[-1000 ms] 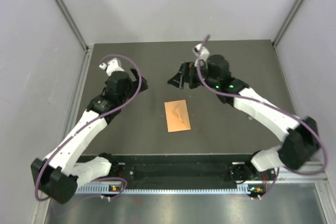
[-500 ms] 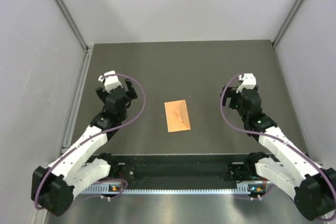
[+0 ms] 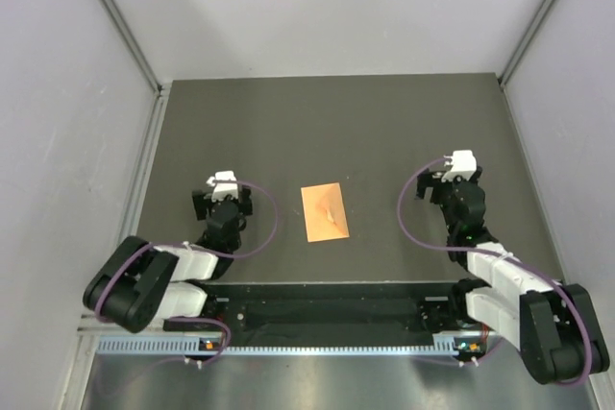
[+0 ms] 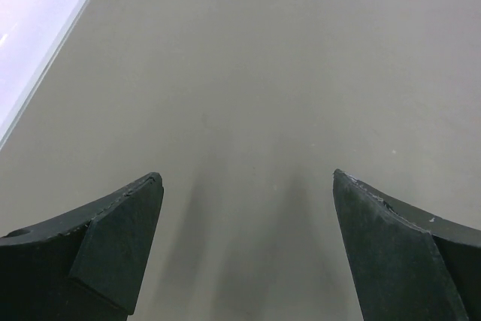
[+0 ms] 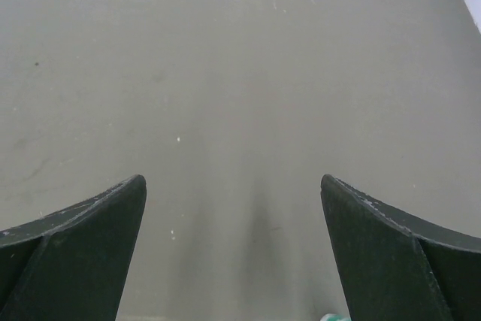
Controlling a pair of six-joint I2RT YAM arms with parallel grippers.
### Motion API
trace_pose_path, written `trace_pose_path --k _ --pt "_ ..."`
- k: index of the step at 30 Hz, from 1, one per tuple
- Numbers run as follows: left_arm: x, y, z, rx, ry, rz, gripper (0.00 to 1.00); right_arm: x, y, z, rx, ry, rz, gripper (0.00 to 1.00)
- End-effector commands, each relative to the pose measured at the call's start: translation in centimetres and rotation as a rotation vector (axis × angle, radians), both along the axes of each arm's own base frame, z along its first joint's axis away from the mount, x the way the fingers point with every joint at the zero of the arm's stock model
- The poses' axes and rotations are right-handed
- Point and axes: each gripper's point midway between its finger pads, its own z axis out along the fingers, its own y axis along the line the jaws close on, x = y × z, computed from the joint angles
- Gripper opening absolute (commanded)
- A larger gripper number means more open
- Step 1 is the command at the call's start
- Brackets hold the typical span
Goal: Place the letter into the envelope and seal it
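The orange envelope [image 3: 324,212] lies flat in the middle of the dark table, with a small raised crease near its centre. The letter is out of view in every frame. My left gripper [image 3: 223,199] sits low to the left of the envelope, well apart from it, its arm folded back toward its base. In the left wrist view the left gripper [image 4: 246,178] is open over bare table. My right gripper [image 3: 454,185] rests to the right of the envelope, also apart from it. The right wrist view shows the right gripper [image 5: 233,180] open with nothing between its fingers.
Grey walls with metal frame posts [image 3: 115,16] enclose the table [image 3: 327,122] on the left, back and right. The arm bases sit on a black rail [image 3: 327,312] at the near edge. Purple cables [image 3: 264,228] loop from both wrists.
Both arms have pulled back from the far side of the envelope toward the near edge and folded low. The envelope has not moved. Both grippers stayed open.
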Motion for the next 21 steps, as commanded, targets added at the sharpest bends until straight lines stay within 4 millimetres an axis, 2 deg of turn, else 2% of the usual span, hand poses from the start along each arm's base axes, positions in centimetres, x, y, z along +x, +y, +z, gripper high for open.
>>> trace_pose_path --k 1,2,3,4,5,6,7,10,12,13,14,15,16,17,18,19,20,21 --pt "2.3 -0.4 5.3 -0.064 -0.245 -0.001 0.99 1.8 0.5 4.5 0.005 -0.13 0.024 0.99" --pt "2.8 -0.8 4.7 -0.054 -0.204 -0.019 0.99 1.9 0.1 4.6 0.009 -0.115 -0.002 0.99" --pt "3.8 -1.4 4.4 -0.041 -0.16 -0.035 0.99 1.7 0.0 3.8 0.039 -0.066 -0.018 0.99" --pt "4.4 -1.7 3.3 -0.022 -0.11 -0.048 0.99 2.1 0.0 5.1 0.053 -0.079 -0.023 0.99" --pt "4.9 -1.5 2.9 -0.01 -0.082 -0.03 0.99 2.1 0.0 5.1 0.054 -0.059 -0.023 0.99" --pt "6.3 -1.6 3.7 -0.014 -0.089 -0.013 0.99 2.1 0.0 5.5 0.053 -0.055 -0.024 0.99" --pt "6.6 -1.6 2.3 0.005 -0.034 -0.005 0.99 2.1 -0.1 5.7 0.051 -0.044 -0.027 0.99" --pt "7.8 -1.9 2.3 -0.018 -0.004 -0.05 0.99 1.9 -0.4 6.4 0.058 -0.094 -0.035 0.99" --pt "7.3 -1.8 2.1 -0.036 -0.004 -0.091 0.99 1.7 -0.6 6.8 0.075 -0.122 -0.038 0.99" --pt "7.3 -1.8 3.8 -0.058 -0.076 -0.101 0.99 1.6 -0.6 6.8 0.083 -0.123 -0.039 0.99" --pt "6.0 -1.5 3.1 -0.062 -0.077 -0.116 0.99 1.3 -0.5 6.1 0.085 -0.081 -0.034 0.99" --pt "5.2 -2.8 3.3 -0.077 -0.101 -0.209 0.99 1.3 -0.3 6.3 0.103 -0.062 -0.031 0.99" --pt "4.4 -3.4 5.1 -0.084 -0.18 -0.267 0.99 1.6 0.0 7.6 0.123 -0.072 -0.021 0.99" --pt "2.6 -3.3 4.9 -0.081 -0.215 -0.297 0.99 1.2 1.1 7.1 0.132 -0.025 0.034 0.99" --pt "2.1 -3.1 5.4 -0.103 -0.249 -0.287 0.99 1.2 1.8 7.9 0.126 -0.033 0.081 0.99" --pt "1.7 -1.8 5.7 -0.117 -0.275 -0.22 0.99 1.3 2.4 8.7 0.127 -0.046 0.115 0.99" --pt "1.7 -0.8 5.8 -0.118 -0.284 -0.179 0.99 1.2 2.9 9.0 0.144 -0.054 0.141 0.99" --pt "2.0 -0.8 5.5 -0.153 -0.274 -0.165 0.99 1.1 3.1 9.4 0.173 -0.077 0.144 0.99"
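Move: Both hands are empty and stand well out to the sides of the envelope. It lies about 23 cm to the right of the left hand, a centimetre or so back and some 6 cm lower. From the right hand it is roughly 29 cm left, 3 cm back and 11 cm lower, and a small teal-capped tube stands about 3 cm right and 2 cm back of that hand, some 10 cm below. Touching nothing, the right hand rises about 5 cm over bare table, easing barely forward. The left hand reaches about 7 cm forward and slightly up beside the envelope, then draws back almost all of it, turning roughly 10 degrees clockwise at the wrist. Both grippers stay wide open. ##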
